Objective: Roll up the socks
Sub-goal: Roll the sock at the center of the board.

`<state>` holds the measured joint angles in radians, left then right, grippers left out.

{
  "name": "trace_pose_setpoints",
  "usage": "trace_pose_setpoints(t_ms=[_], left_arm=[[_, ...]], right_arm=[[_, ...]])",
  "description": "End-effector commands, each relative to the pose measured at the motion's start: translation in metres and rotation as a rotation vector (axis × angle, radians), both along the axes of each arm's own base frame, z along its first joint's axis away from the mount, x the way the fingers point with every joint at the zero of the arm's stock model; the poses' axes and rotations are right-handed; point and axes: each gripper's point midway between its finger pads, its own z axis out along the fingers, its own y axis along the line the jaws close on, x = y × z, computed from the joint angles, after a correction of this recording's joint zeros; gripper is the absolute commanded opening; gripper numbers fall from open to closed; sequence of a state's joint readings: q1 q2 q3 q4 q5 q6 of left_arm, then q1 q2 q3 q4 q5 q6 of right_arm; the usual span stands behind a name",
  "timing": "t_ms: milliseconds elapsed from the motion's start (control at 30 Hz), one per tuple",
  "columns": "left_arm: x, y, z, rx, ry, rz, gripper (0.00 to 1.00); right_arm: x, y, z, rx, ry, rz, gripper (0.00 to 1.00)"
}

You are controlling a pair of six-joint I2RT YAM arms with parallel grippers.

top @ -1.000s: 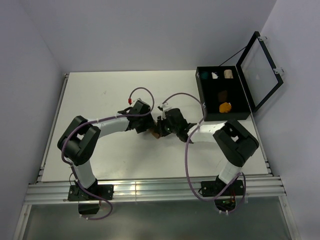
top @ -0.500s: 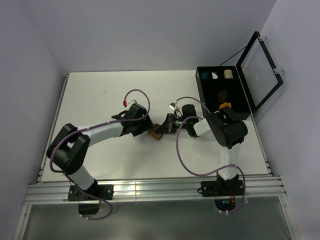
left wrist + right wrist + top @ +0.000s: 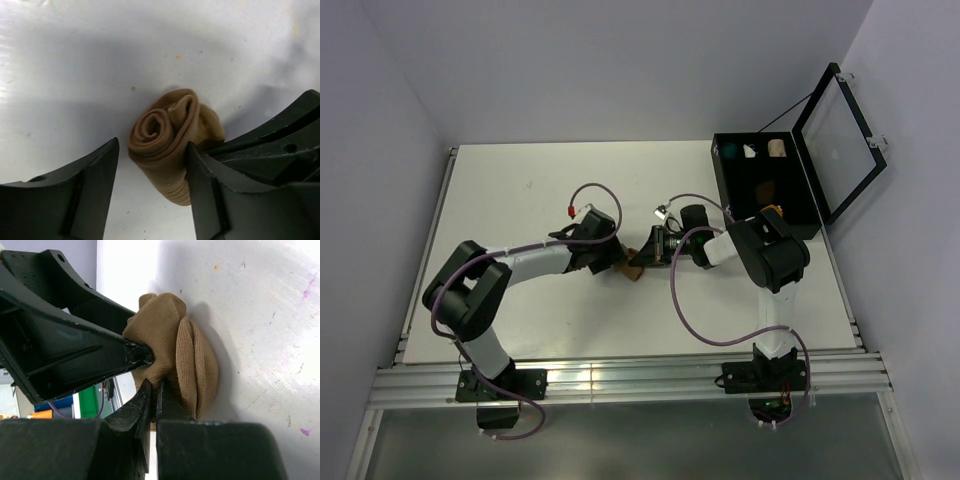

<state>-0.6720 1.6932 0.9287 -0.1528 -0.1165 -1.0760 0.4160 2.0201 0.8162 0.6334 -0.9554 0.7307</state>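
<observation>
The tan sock [image 3: 633, 269] lies on the white table [image 3: 520, 200] between my two grippers, rolled into a spiral [image 3: 167, 135]. My left gripper [image 3: 152, 146] is open around the roll; its right finger [image 3: 215, 195] touches the roll and its left finger stands apart. My right gripper [image 3: 154, 388] is shut, pinching an outer fold of the tan sock [image 3: 185, 355], with the left gripper's finger [image 3: 75, 340] pressing the other side. The dark brown sock [image 3: 766, 187] and the mustard-orange sock [image 3: 773, 210] lie in the black case, the orange one partly hidden by my right arm.
The black case [image 3: 722, 190] stands open at the back right, its lid [image 3: 840, 135] tilted outward. Small teal [image 3: 729, 152], white [image 3: 750, 151] and cream [image 3: 777, 147] bundles sit in its far compartments. Purple cables loop over both arms.
My right arm has swung its elbow toward the case and turned its wrist, so the gripper now reaches the sock from the right. My left arm has shifted slightly. The sock stays in place.
</observation>
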Motion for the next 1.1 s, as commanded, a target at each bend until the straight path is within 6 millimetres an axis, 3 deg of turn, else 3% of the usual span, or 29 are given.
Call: trace_pose_setpoints(t_ms=[0, 200, 300, 333, 433, 467, 500, 533, 633, 733, 900, 1067], left_arm=[[0.007, -0.001, -0.006, 0.035, 0.009, 0.012, 0.59], [0.000, 0.001, -0.019, 0.076, 0.067, -0.012, 0.36], [-0.002, 0.003, -0.023, 0.103, 0.088, -0.033, 0.34], [-0.004, 0.004, -0.024, 0.115, 0.094, -0.045, 0.34], [-0.008, 0.005, -0.029, 0.135, 0.117, -0.070, 0.34], [-0.009, 0.005, -0.030, 0.137, 0.120, -0.079, 0.34], [-0.009, 0.004, -0.030, 0.133, 0.123, -0.082, 0.34], [-0.009, 0.004, -0.029, 0.134, 0.123, -0.088, 0.34], [-0.009, 0.001, -0.027, 0.130, 0.121, -0.105, 0.34], [-0.008, -0.002, -0.026, 0.126, 0.122, -0.113, 0.34], [-0.008, -0.003, -0.025, 0.120, 0.119, -0.120, 0.34], [-0.008, -0.003, -0.025, 0.119, 0.122, -0.120, 0.34]], right_arm=[[-0.020, -0.015, -0.048, -0.153, 0.116, -0.021, 0.00], [-0.013, -0.021, -0.038, -0.207, 0.019, -0.054, 0.02], [-0.007, -0.024, -0.027, -0.262, -0.085, -0.078, 0.21], [-0.007, -0.022, -0.016, -0.275, -0.147, -0.068, 0.32], [0.002, -0.031, -0.009, -0.368, -0.268, -0.130, 0.45], [0.006, -0.034, 0.001, -0.407, -0.351, -0.159, 0.49], [0.002, -0.030, 0.010, -0.393, -0.373, -0.153, 0.49], [0.012, -0.036, 0.023, -0.436, -0.456, -0.202, 0.51], [0.016, -0.041, 0.039, -0.547, -0.614, -0.243, 0.54], [0.009, -0.031, 0.052, -0.612, -0.745, -0.238, 0.56], [0.000, -0.011, 0.054, -0.681, -0.854, -0.189, 0.57], [-0.006, 0.002, 0.035, -0.763, -0.905, -0.113, 0.57]])
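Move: The rolled brown sock sits upright between the left hand's parted fingers, its middle about 2 cm to the right, level fore and aft, and roughly 1 cm below. From the right hand, whose shut fingertips are at its side, the sock's middle lies some 2 cm to the left, neither ahead nor back, about 1 cm below. Nothing else stands close by. Left eases 2 cm right-forward, pinches the sock; right lifts 5 cm, opening, turning fingers forward, then half sinks. ##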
